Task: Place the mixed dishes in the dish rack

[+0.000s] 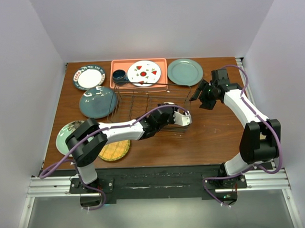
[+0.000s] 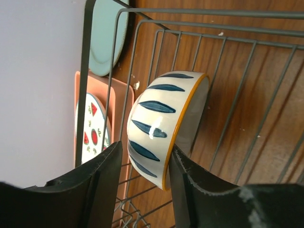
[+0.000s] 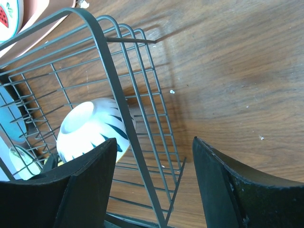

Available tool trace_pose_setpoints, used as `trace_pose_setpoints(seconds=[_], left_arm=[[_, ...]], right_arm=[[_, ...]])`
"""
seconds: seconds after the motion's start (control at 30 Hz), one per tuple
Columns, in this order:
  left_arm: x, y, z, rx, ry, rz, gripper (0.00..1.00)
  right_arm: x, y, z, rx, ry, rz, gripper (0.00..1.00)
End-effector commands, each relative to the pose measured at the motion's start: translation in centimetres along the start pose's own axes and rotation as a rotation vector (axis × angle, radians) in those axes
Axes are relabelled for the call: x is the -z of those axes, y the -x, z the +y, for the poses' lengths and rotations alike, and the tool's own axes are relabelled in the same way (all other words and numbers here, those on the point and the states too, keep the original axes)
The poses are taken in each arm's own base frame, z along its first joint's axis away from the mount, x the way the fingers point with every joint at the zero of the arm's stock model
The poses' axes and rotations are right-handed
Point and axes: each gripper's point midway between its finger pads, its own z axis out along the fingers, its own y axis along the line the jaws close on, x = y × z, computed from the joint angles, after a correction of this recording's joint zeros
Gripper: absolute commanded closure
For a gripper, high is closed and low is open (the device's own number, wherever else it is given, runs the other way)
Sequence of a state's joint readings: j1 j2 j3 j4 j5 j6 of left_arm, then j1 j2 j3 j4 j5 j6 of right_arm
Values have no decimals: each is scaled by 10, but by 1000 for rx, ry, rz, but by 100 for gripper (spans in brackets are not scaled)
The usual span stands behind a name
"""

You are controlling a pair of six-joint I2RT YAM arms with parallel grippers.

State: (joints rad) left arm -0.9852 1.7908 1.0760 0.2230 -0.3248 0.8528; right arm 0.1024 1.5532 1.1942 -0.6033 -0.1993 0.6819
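A cream bowl with dark blue stripes and an orange rim stands on its side inside the dish rack, at its right end. My left gripper straddles the bowl's rim. One finger touches the inside and the other stands off the outer wall with a gap, so the jaws are open. In the right wrist view the bowl shows behind the dish rack's wires. My right gripper hovers open and empty over the table just right of the rack. The dark teal plate, green-rimmed white plate, pale green plate and yellow woven plate lie left of the rack.
Behind the rack a salmon-pink tray holds a white plate with red fruit marks and a small dark cup. A grey-green plate lies at the back right. White walls close in the table on three sides.
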Motion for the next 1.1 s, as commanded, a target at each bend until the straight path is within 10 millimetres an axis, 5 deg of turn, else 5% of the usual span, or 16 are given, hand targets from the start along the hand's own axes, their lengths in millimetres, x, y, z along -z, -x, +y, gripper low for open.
trace_pose_setpoints(seconds=[0.0,0.13,0.27,0.6,0.9,1.07], left_arm=[[11,16,8,92,-7,-47,48],[16,17,6,118,-21,-51,40],[23,22,14,143,-14,-66,0],[48,53,39,230,-45,-156,0],[71,63,45,288,-95,-186,0],[71,65,54,385,-61,-188,0]], right_arm=[[2,11,5,-16,13,-46,32],[2,13,4,-23,8,-54,32],[0,12,3,-30,3,-50,32],[4,16,3,-29,-11,-68,32],[9,20,5,-33,-6,-89,32],[22,28,22,42,41,-130,32]])
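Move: The bowl leans on its side in the rack's right part, its rim between the left hand's fingers, its middle about 3 cm ahead of that hand, 1 cm right and 4 cm below. The rack's middle is some 10 cm left and 1 cm ahead, 7 cm down; the green plate lies roughly 16 cm ahead and 4 cm right, 12 cm down. From the right hand, the bowl is about 12 cm left, 2 cm back and 7 cm lower. The left fingers, part-open around the bowl's rim, spread fully and come free of it, the hand easing back towards the robot, then rising steadily away from the bowl and up out of the rack, still drawing back: about 7 cm up and 4 cm back in all. The wrist tilts nearly 20 degrees, tipping the fingers further down. ##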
